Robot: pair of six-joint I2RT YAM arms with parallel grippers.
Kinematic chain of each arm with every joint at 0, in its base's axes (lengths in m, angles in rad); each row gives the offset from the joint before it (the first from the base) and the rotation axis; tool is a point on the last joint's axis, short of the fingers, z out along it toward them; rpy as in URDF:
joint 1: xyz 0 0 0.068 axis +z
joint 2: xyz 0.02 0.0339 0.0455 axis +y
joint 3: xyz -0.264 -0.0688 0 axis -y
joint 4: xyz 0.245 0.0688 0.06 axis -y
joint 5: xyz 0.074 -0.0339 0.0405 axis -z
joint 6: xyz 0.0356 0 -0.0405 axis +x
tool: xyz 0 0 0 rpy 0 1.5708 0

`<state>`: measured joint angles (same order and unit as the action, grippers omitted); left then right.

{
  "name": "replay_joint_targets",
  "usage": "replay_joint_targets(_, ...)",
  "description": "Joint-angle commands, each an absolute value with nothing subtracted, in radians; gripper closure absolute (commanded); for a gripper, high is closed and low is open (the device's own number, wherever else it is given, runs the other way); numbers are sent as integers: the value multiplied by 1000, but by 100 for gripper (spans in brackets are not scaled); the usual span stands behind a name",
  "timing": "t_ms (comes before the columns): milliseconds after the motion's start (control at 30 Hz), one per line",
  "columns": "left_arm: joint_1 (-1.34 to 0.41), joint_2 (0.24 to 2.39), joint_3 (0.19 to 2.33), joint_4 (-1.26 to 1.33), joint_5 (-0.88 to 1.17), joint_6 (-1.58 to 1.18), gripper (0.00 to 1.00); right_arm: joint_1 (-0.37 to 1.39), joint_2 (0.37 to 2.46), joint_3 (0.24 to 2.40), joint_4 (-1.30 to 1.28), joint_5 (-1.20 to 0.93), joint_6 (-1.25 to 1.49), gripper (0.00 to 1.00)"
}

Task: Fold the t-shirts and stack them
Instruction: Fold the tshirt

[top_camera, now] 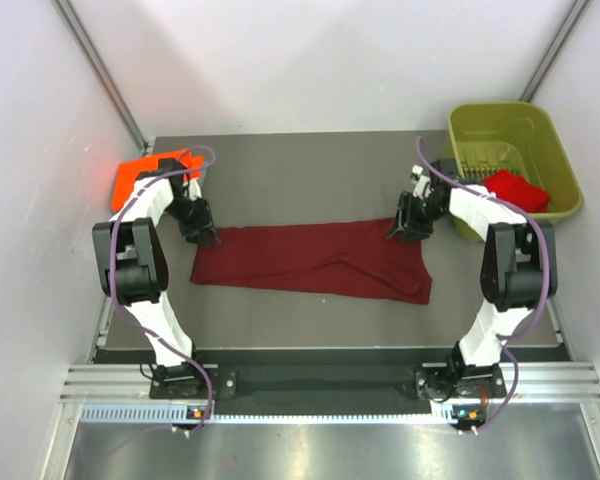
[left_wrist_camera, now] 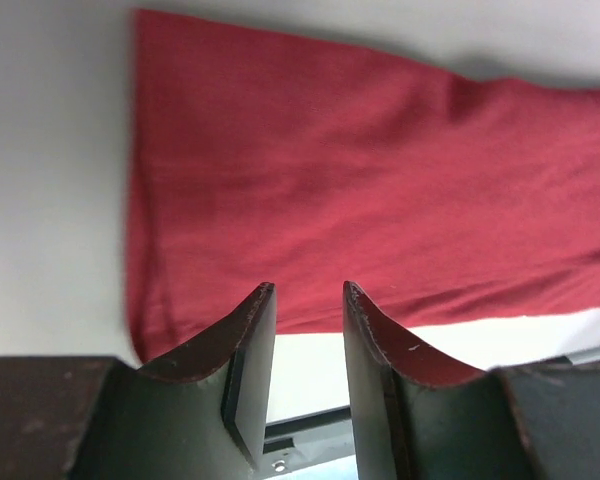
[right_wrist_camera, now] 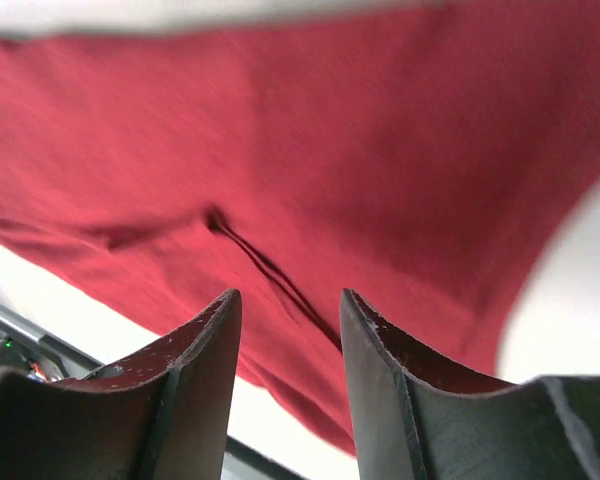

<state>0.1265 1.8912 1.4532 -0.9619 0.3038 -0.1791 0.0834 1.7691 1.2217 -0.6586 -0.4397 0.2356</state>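
Observation:
The dark maroon t-shirt [top_camera: 315, 260] lies flat on the table as a long folded strip running left to right. My left gripper [top_camera: 200, 235] hovers over its far left corner, and my right gripper [top_camera: 405, 228] over its far right corner. In the left wrist view the left gripper [left_wrist_camera: 308, 290] is open and empty, with the maroon cloth [left_wrist_camera: 380, 180] spread beyond its fingertips. In the right wrist view the right gripper [right_wrist_camera: 289, 295] is open too, with a creased part of the shirt [right_wrist_camera: 330, 150] below the gap. A bright orange t-shirt [top_camera: 140, 177] lies at the back left. A bright red t-shirt [top_camera: 516, 188] sits in the bin.
The olive-green plastic bin [top_camera: 560, 150] stands at the back right, just behind the right arm. The grey table [top_camera: 310, 170] has white walls on three sides. A metal rail [top_camera: 310, 385] carrying the arm bases runs along the near edge.

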Motion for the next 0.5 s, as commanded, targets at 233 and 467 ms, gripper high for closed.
replay_joint_targets(233, 55, 1925, 1422, -968, 305, -230, 62, 198, 1937, 1437, -638, -541, 229, 55)
replay_joint_targets(467, 57, 1922, 1419, -977, 276, -232, 62, 218, 1947, 1388, -673, -534, 235, 55)
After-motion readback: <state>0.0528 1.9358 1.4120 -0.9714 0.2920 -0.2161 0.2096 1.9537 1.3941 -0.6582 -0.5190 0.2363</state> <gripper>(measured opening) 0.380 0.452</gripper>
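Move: The folded t-shirt lies under both open hands, about 5 cm below. Its middle is some 24 cm right and 5 cm back of the left hand, and some 20 cm left and 6 cm back of the right hand. From the right hand, the top layer's crease is about 12 cm left and 5 cm back, and the green basket roughly 29 cm right and 17 cm ahead. The orange pile sits about 14 cm left and 15 cm ahead of the left hand. Still open and empty, both hands close in over the strip towards the t-shirt's middle. The right sweeps about 6 cm left, first reaching forward some 3 cm, then easing back and sinking slightly, turning about 10 degrees counter-clockwise. The left shifts some 3 cm right, then sinks and draws back a couple of centimetres, tipping slightly; no touch can be made out. ##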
